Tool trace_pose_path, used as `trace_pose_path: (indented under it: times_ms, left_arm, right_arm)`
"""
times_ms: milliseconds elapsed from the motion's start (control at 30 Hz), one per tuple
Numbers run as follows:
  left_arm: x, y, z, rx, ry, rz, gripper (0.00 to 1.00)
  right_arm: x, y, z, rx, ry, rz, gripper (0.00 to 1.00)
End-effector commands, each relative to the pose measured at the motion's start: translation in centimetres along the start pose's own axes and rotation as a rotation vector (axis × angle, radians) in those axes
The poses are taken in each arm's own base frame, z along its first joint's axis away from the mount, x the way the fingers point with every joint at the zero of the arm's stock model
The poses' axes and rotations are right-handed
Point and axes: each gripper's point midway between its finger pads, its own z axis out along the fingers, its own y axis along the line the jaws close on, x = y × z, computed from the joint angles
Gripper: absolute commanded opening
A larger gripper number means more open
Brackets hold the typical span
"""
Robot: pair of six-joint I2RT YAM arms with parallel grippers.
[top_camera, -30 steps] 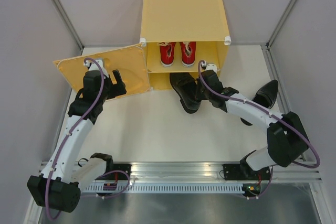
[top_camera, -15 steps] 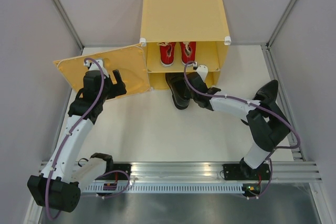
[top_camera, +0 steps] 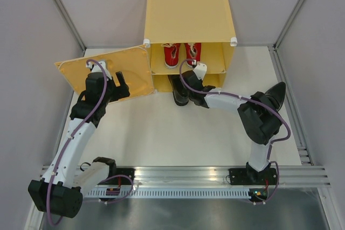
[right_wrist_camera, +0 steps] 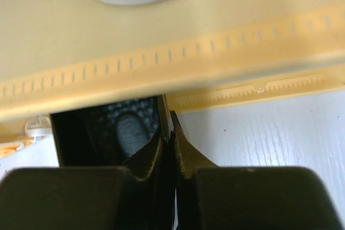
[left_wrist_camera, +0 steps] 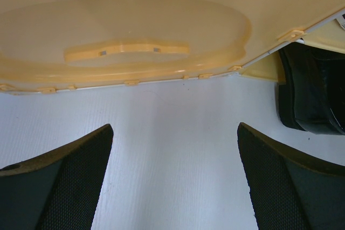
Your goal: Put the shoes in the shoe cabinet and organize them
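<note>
The yellow-orange shoe cabinet [top_camera: 188, 14] stands at the back with its door [top_camera: 129, 71] swung open to the left. Two red sneakers [top_camera: 172, 55] sit side by side on the upper shelf. One black dress shoe [top_camera: 179, 91] lies toe-in at the lower compartment's mouth, heel sticking out. My right gripper [top_camera: 190, 81] is shut on that shoe's side wall; in the right wrist view the gripper [right_wrist_camera: 168, 127] pinches the thin rim beside the insole [right_wrist_camera: 126, 133]. The second black shoe [top_camera: 272, 98] lies on the table at the right. My left gripper [left_wrist_camera: 175, 176] is open and empty, by the door.
The door [left_wrist_camera: 135, 36] with its embossed shape fills the top of the left wrist view, with the black shoe's heel [left_wrist_camera: 310, 95] at the right. The shelf's front edge [right_wrist_camera: 161, 57] is just above my right gripper. Grey walls close in the white table [top_camera: 161, 133].
My right arm has pushed left and toward the cabinet, pushing the black shoe at the lower compartment's mouth a little further in. The left arm has not moved.
</note>
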Motion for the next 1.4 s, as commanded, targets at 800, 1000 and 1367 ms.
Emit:
trace_pose_path:
  times_ms: [800,1000,1367]
  left_arm:
    - [0.2,-0.1,0.3,0.009,0.004,0.010,0.99]
    - [0.3,-0.1,0.3,0.008,0.006,0.009,0.99]
    - [0.3,0.0,0.4,0.000,0.007,0.008,0.98]
  right_arm:
    - [-0.8,3.6,-6.3,-0.265,-0.113,-0.121,0.98]
    - [2.8,4.3,-5.8,-0.231,-0.166,-0.192,0.98]
    - [5.0,5.1,-2.0,-0.130,-0.207,-0.221,0.97]
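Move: Just in front of the cabinet's lower compartment, the right fingers are shut on the right rim of the black shoe, whose middle lies about 7 cm ahead, 4 cm left and 4 cm below. The compartment's opening is some 5 cm ahead. On the shelf above, the right red sneaker stands roughly 15 cm ahead and 10 cm up, the left one 9 cm farther left. From the idle left hand the black shoe is around 16 cm ahead, 24 cm right and 18 cm below. Letting go of the black shoe's rim, the right hand eases forward and up a little as its fingers spread fully, then draws back about 9 cm and swings left around the heel. It sinks some 8 cm from its highest point, turning about 15 degrees counter-clockwise and dipping its left side, and edges forward at the end with open fingers either side of the heel. ##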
